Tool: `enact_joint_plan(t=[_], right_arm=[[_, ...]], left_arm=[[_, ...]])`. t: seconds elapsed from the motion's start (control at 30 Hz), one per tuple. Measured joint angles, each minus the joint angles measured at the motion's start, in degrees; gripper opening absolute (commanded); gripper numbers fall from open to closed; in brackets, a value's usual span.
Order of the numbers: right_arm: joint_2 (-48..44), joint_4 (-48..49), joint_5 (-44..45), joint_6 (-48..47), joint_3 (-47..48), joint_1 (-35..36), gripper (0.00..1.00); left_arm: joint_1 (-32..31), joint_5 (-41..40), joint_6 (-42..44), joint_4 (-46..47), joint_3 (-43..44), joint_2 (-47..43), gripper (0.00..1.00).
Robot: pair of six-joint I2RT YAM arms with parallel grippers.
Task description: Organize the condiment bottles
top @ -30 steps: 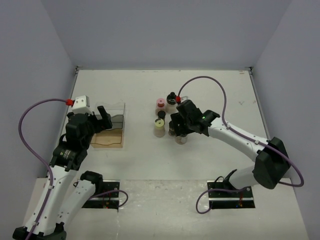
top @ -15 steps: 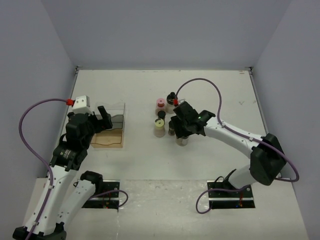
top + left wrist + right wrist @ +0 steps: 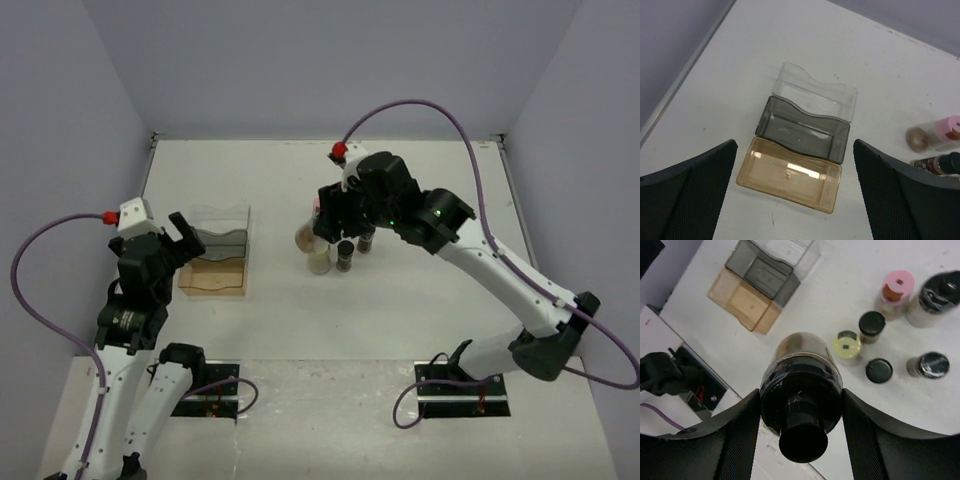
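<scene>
My right gripper (image 3: 799, 407) is shut on a clear bottle (image 3: 801, 365) with a black knobbed cap, held off the table with its cap toward the wrist. From above, the held bottle (image 3: 305, 237) hangs at the left of the bottle group, in the right gripper (image 3: 320, 225). Several bottles stand below it: a pink-lidded one (image 3: 897, 286), a cream-yellow one (image 3: 847, 346), and black-capped ones (image 3: 872, 324) (image 3: 879, 370) (image 3: 930, 365) (image 3: 939, 291). My left gripper (image 3: 794, 165) is open and holds nothing, above the three-part rack (image 3: 789, 179).
The rack (image 3: 214, 256) lies at the table's left, with clear (image 3: 815, 97), grey (image 3: 802, 131) and amber compartments, all without bottles. The table's left edge (image 3: 685, 75) runs close beside it. The arm base plates (image 3: 205, 395) (image 3: 462, 392) sit at the near edge.
The right gripper has closed on a black-capped bottle and lifted it up and to the left of the group. The left gripper has drawn back to the left.
</scene>
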Motion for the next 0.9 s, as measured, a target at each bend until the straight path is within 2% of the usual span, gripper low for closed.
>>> enact_joint_plan(t=[0.23,0.53,0.9], right_arm=[[21.94,4.68,-7.28,-0.55,18.36,0.46,0.0],[46.47,11.96,-8.28,-1.29,37.7,1.03,0.0],[55.98,15.26,-8.24,-4.5,47.82,1.36,0.0]], left_arm=[[2.86,-12.55,-5.95,-4.76,0.63,-7.3,1.0],[3.19,-15.72,-7.63,-5.2,1.14,-9.73,1.0],[3.19,-14.95,-7.56,-5.18,1.14,-8.81,1.0]])
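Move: The right hand already holds the big black-capped bottle. The clear bin lies about 18 cm ahead of that hand, 29 cm to its left and 28 cm below, with the grey bin 7 cm nearer the robot. The pink-capped bottle stands 15 cm ahead and 3 cm left, the yellow-capped one 4 cm ahead and 4 cm left, both some 26 cm below. From the left hand the clear bin is straight ahead 18 cm, 23 cm down. Right hand carries the bottle about 22 cm left, 15 forward, lowering, towards the clear bin; left hand retreats left and back. ##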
